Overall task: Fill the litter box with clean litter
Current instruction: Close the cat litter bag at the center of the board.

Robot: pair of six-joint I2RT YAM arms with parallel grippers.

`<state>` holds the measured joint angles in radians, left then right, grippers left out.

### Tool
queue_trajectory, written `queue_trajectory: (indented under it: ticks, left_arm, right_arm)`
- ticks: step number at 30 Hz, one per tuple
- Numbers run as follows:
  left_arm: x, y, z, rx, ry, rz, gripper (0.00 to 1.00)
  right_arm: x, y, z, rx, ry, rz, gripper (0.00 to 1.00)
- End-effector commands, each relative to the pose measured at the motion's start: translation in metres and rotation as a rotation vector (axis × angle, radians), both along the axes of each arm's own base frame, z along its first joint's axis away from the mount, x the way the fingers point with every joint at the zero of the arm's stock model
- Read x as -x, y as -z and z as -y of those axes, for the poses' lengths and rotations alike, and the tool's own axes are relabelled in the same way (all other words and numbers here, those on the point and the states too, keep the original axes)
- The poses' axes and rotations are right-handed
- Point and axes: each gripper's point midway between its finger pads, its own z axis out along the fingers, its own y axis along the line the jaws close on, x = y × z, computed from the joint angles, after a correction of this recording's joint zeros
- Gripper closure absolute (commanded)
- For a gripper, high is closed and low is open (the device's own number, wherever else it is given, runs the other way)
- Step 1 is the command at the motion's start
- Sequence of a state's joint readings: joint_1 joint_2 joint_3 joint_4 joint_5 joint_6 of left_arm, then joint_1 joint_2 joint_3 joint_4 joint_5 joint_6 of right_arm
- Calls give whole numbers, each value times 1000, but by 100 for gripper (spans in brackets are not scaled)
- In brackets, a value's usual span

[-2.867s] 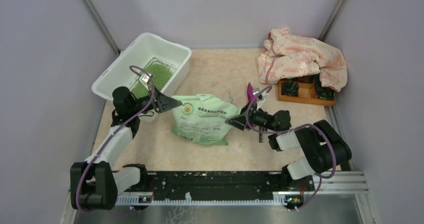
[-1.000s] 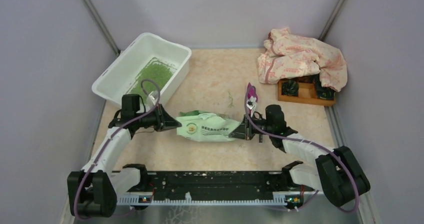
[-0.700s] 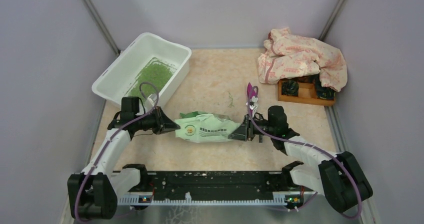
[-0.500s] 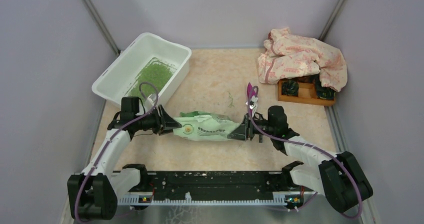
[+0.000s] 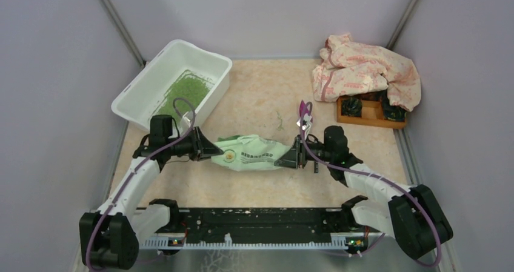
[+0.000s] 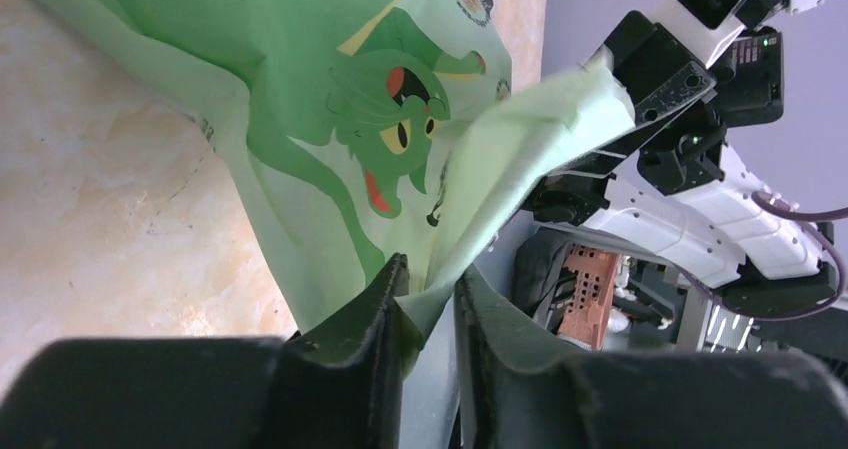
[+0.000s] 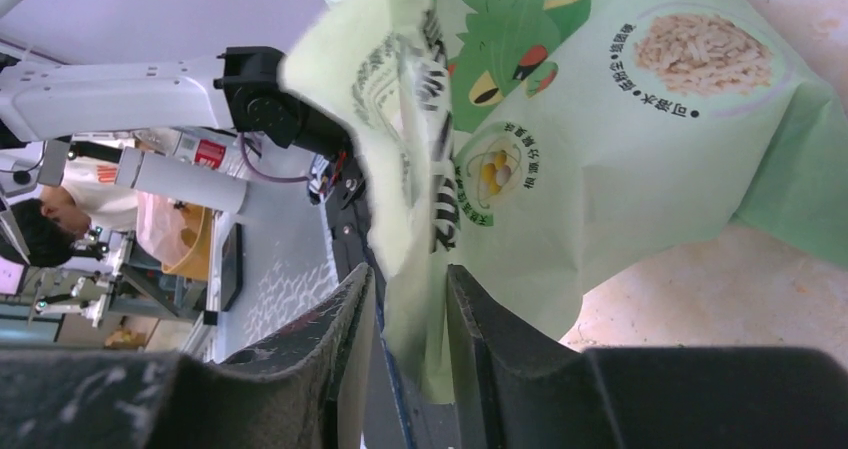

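Note:
The white litter box stands at the back left, with a patch of green clean litter on its floor. A light green printed bag hangs crumpled in the air, held between the two arms. My left gripper is at the bag's left end. In the left wrist view its jaws are slightly parted, with a fold of the bag gripped between them. My right gripper is at the bag's right end, partly open, and holds the bag edge between its fingers.
A pink patterned cloth partly covers an orange wooden tray at the back right. A few green specks lie on the table behind the bag. Grey walls close in left, right and rear.
The left gripper, shut on the bag's end earlier, has parted its jaws slightly; the right, already partly open, has narrowed a little. The bag is still held up off the table. The arms have moved lower.

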<state>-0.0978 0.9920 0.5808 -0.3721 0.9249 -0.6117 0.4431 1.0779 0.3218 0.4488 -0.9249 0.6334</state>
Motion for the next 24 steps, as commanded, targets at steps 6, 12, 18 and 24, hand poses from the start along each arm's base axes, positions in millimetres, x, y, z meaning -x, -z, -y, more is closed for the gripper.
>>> queue_trajectory:
  ticks: [6,12,18,24]
  left_arm:
    - [-4,-19,10,42,46,57,88]
    - [-4,-35,10,69,91,102,90]
    - [3,-31,4,62,119,57,91]
    - [19,-5,-7,-29,58,-40,86]
  right_arm:
    - [-5,-43,-7,-85,-28,144,80]
    - [-8,-40,-7,-96,-3,125,100]
    - [-1,-9,-3,-56,-21,-34,100]
    - [20,26,7,21,-29,-174,100]
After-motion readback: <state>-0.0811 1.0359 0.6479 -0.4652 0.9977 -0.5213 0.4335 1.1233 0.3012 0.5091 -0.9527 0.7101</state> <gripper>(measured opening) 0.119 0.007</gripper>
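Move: The cat litter bag's top flap is stretched between the two hands, its edge already within both half-open grippers. The bag's middle is roughly 9 cm right of the left hand and 1 cm ahead, and 8 cm left of the right hand and 3 cm ahead, some 7 cm below both. The litter box is about 17 cm left and 21 cm ahead of the left hand. From the right hand, a black strip lies level with it, 13 cm right. The bag's flap edge is pinched at both ends: the left fingers close on it first, then the right ones shut fully. Both hands lift it slightly, about 2 cm, easing a touch forward, then sink and draw back about 1 cm; the right goes down some 2 cm, its wrist rotating about 5 degrees in a small folding motion. ##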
